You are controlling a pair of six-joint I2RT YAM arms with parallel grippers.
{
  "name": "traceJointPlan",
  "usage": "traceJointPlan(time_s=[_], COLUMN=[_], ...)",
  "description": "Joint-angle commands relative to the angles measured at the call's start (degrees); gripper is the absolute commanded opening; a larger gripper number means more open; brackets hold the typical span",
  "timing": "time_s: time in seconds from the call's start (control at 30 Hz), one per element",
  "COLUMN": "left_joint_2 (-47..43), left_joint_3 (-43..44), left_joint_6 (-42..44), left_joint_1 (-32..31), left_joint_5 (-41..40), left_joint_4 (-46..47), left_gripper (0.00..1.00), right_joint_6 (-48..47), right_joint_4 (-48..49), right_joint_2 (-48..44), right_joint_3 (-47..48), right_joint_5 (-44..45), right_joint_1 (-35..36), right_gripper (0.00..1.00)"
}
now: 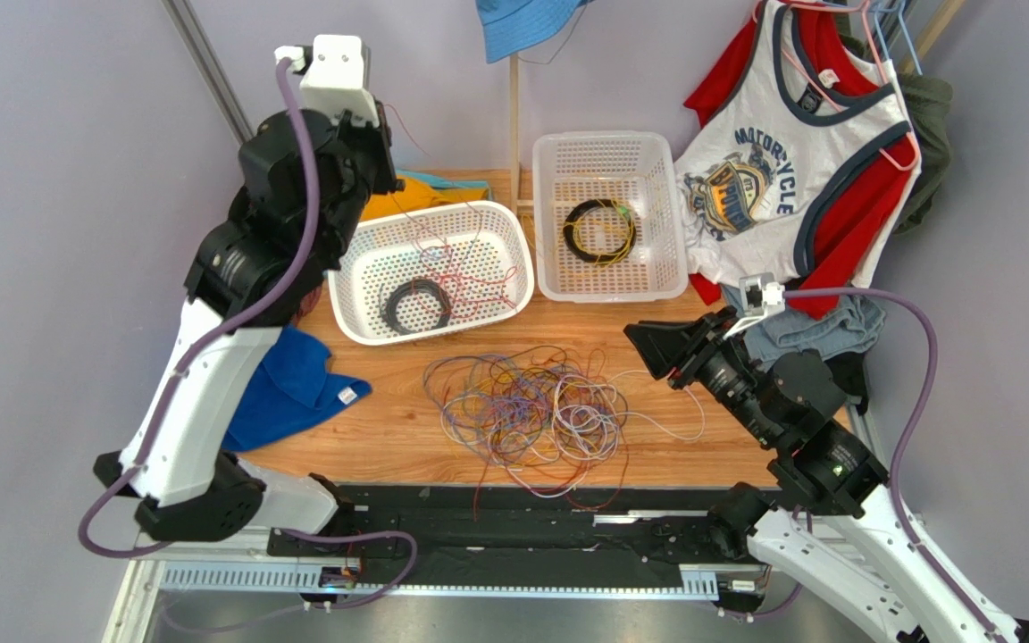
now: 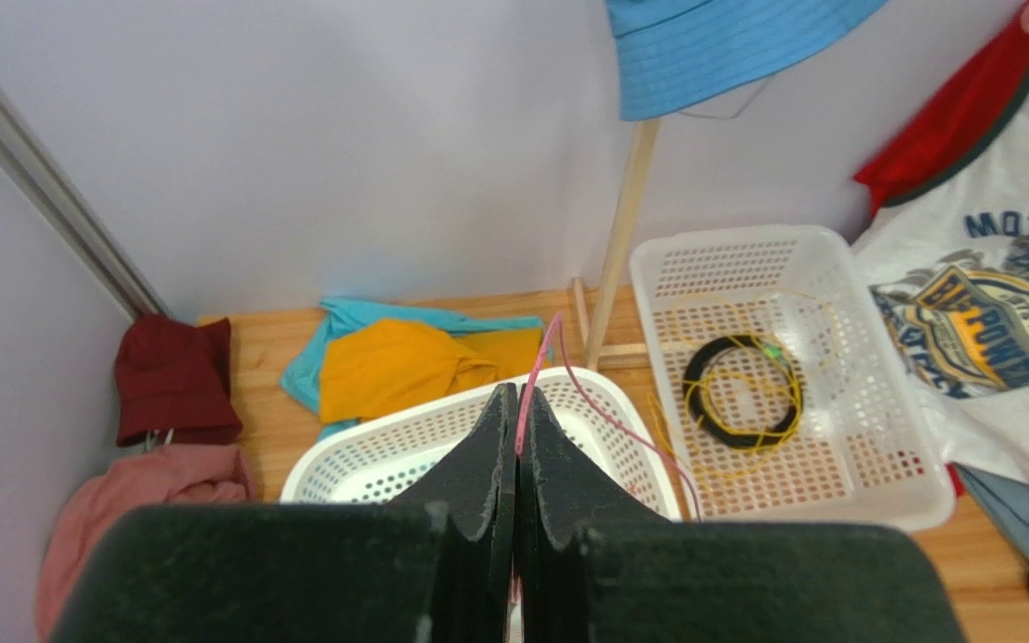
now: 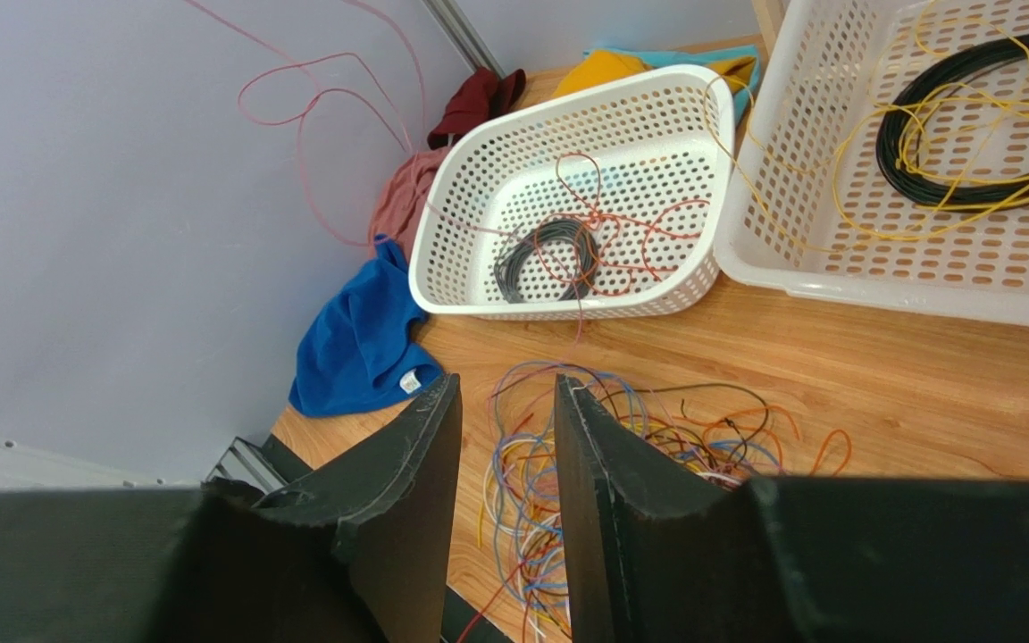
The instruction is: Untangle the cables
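The cables lie as a loose multicoloured tangle on the wooden table in front of the baskets, also below my right gripper in its wrist view. My left gripper is raised high above the left basket and is shut on a thin pink cable. That cable loops through the air down towards the basket. My right gripper hovers at the tangle's right side, open, with nothing between its fingers.
The left basket holds a black coil and red wires. The right basket holds a black coil with yellow wire. A blue cloth lies at left; a T-shirt hangs at right; a wooden pole stands behind.
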Motion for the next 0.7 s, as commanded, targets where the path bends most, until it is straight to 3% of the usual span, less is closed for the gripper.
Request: traceJointPlan(time_s=[0.0,0.23,0.67], left_joint_2=[4.9,12.2,16.8], left_joint_3=[5.6,4.2,-14.9], left_joint_6=[-2.8,-5.7,-10.8], left_joint_1=[6.5,13.0,18.1], left_joint_5=[7.6,15.3,20.6], left_joint_4=[-0.3,5.8,14.2], left_gripper=[0.00,0.00,0.01], right_joint_6=[-2.1,-3.6,-1.0], right_joint_4=[-1.4,-1.2,5.5], right_joint_2=[-0.9,0.3,4.5], right_joint_3=[-1.2,-2.8,-10.3], right_joint_5=[0.4,1.8,-0.1], right_joint_1=[0.0,0.0,0.0], right_gripper=[0.35,0.35,0.33])
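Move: The left hand holds a pink cable high up; the white basket's middle lies about 10 cm ahead of it, 2 to its left and 48 below. At about the basket's height, the orange cloth is 24 cm ahead and 4 left, the clear basket 20 ahead and 28 right. From the empty right hand the cable tangle lies level, about 9 cm left and 31 below; the clear basket is 32 ahead, 4 right. Left carries pink cable 15 cm forward and 18 down above the white basket; right sinks towards the tangle. ##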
